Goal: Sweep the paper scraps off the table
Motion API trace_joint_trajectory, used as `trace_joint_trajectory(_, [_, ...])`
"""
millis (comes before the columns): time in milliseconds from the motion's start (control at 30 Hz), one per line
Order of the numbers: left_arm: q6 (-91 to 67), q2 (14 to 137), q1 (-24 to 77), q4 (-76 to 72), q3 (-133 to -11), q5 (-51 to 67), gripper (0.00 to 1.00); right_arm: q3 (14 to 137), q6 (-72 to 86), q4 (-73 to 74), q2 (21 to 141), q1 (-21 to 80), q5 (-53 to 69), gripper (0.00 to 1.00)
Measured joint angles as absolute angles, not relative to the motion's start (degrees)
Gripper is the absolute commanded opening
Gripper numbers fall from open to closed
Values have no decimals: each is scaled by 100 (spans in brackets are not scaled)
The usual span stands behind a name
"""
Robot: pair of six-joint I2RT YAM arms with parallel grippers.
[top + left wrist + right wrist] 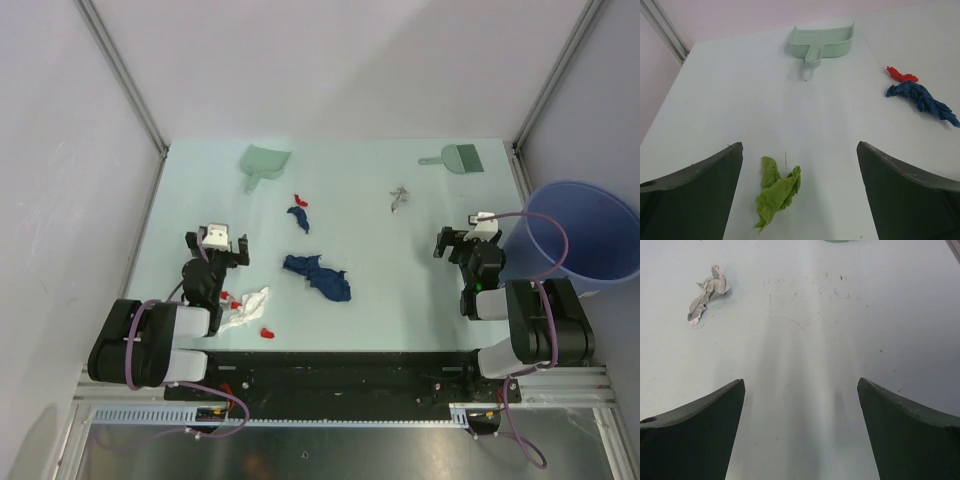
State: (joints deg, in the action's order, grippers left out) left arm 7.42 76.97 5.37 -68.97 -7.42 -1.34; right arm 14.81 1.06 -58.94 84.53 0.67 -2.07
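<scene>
Paper scraps lie on the pale mint table (400, 300): a large dark blue wad (318, 277), a smaller blue wad (299, 217) with a red piece (300, 200) beside it, a white crumple (247, 308), tiny red pieces (267, 332) and a grey scrap (400, 197). My left gripper (216, 250) is open and empty above the table. A green scrap (776, 191) lies between its fingers in the left wrist view, nearer the left one. My right gripper (455, 245) is open and empty. The grey scrap (707, 292) lies ahead of it to the left.
A pale green dustpan (264, 162) lies at the back left and a matching brush (455, 158) at the back right. A blue bucket (585, 230) stands off the table's right edge. A black and metal rail runs along the near edge.
</scene>
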Motion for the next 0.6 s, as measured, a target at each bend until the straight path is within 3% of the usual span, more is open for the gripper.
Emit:
trace_joint_trajectory(133, [744,7697,537,-6899,-742,-134,100,1516,60,-5795,8438,62,75,100])
trace_joint_trajectory(233, [744,7697,534,-6899,-742,-137,100,1964,-139,-4853,8197,89,478,100])
trace_joint_trajectory(400, [749,7590,532,-6768,-749,-75,100,3470,-331,-3223,7953,379,1031,100])
trace_joint_trajectory(600, [825,6862,532,-4799,-1752,545,100,5741,-626,-934,8197,1293,1022,95])
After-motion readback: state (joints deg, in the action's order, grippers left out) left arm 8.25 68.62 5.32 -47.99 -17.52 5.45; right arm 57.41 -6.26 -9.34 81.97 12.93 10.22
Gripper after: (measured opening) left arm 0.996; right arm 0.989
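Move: About 17 cm ahead of the right hand and 13 cm to its left, some 8 cm lower, lies the crumpled grey scrap; the green brush is about 27 cm ahead and 4 cm right. From the left hand, the small blue scrap lies roughly 13 cm ahead and 16 cm right, with the red scrap 5 cm beyond it and the dustpan some 28 cm ahead and 6 cm right, all about 11 cm lower. Rising and swinging left, the empty right hand climbs some 14 cm while travelling about 13 cm left and 7 cm forward, closing over the table on the grey scrap and turning about 25 degrees counter-clockwise, fingers still wide open. Late on, the open left hand starts up and ahead to the right, roughly 4 cm, turning slightly clockwise. Neither touches anything. ##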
